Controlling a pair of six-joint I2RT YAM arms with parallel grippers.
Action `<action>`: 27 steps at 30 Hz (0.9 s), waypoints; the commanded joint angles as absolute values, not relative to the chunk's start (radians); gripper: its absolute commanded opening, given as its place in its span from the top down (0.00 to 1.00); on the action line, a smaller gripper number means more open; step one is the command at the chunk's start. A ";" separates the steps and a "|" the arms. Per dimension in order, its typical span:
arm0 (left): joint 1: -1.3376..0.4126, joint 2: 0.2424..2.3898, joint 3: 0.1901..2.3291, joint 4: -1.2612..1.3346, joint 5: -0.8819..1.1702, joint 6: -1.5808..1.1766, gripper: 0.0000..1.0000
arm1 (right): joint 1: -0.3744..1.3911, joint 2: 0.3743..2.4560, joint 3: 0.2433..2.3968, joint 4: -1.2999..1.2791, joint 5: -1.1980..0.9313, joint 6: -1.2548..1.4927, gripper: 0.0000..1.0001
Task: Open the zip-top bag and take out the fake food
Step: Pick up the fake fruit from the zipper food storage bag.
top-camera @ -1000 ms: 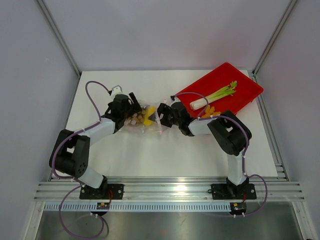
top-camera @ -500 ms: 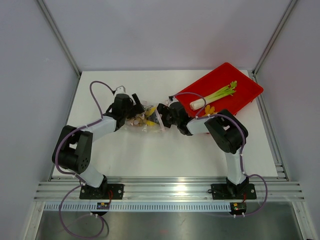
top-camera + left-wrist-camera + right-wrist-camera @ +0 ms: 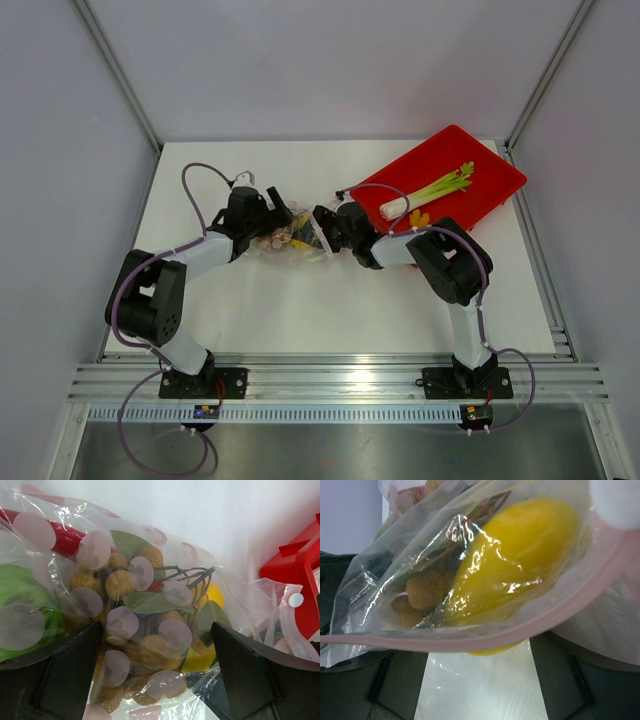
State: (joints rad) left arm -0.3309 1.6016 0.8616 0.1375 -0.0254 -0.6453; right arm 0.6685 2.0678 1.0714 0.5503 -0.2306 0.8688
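The zip-top bag (image 3: 296,243) lies crumpled on the white table between my two grippers. Through its clear film the left wrist view shows fake food: tan balls (image 3: 120,582), green leaves, a yellow piece (image 3: 212,594) and a green round fruit (image 3: 20,615). My left gripper (image 3: 277,223) is open, its fingers (image 3: 65,672) standing on either side of the bag's bulging end. My right gripper (image 3: 322,229) is open too. The pink zip strip (image 3: 470,642) arcs just above its jaws, with a yellow piece (image 3: 520,550) behind the film. A celery stalk (image 3: 436,186) lies outside the bag.
A red tray (image 3: 482,195) sits at the back right, holding the celery and a small orange-yellow piece (image 3: 420,218). Its corner shows red in the left wrist view (image 3: 300,575). White walls with metal rails close in the table on the left, back and right.
My left gripper has pushed rightward into the bag, bunching it toward the right gripper. The right gripper has barely moved. The bag looks more crumpled.
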 commanded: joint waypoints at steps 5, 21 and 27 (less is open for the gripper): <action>-0.331 1.611 0.848 0.193 0.061 -0.673 0.08 | 0.667 2.109 1.126 0.555 -0.256 0.891 0.17; -0.265 1.568 0.782 0.212 0.011 -0.729 0.08 | 0.635 2.022 1.009 0.643 -0.268 0.942 0.39; -0.259 1.562 0.772 0.227 0.008 -0.724 0.08 | 0.635 1.993 0.996 0.632 -0.270 0.930 0.38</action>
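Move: The yellow fake fruit lies in the bag, about 4 cm to the right hand's left and 2 cm ahead, roughly 1 cm lower; the pink zip strip crosses just above that hand's fingers, and the brown fruit cluster is some 10 cm to its left, level fore and aft. The red tray's middle is around 28 cm to its right and 11 cm ahead. From the left hand the yellow fruit is about 6 cm right, 1 cm back and 5 cm below. With its fingers at the bag's mouth, the right hand edges barely forward, then draws about 2 cm to its right, dipping about 1 cm before it lifts and eases back slightly, while the fingers close part way and stop well open, not shut on the yellow fruit. The left hand, still wide open over the brown fruit cluster and seeming to touch the film, drifts a touch right and then goes about 2.5 cm left, away from the yellow fruit, with a slight roll. ##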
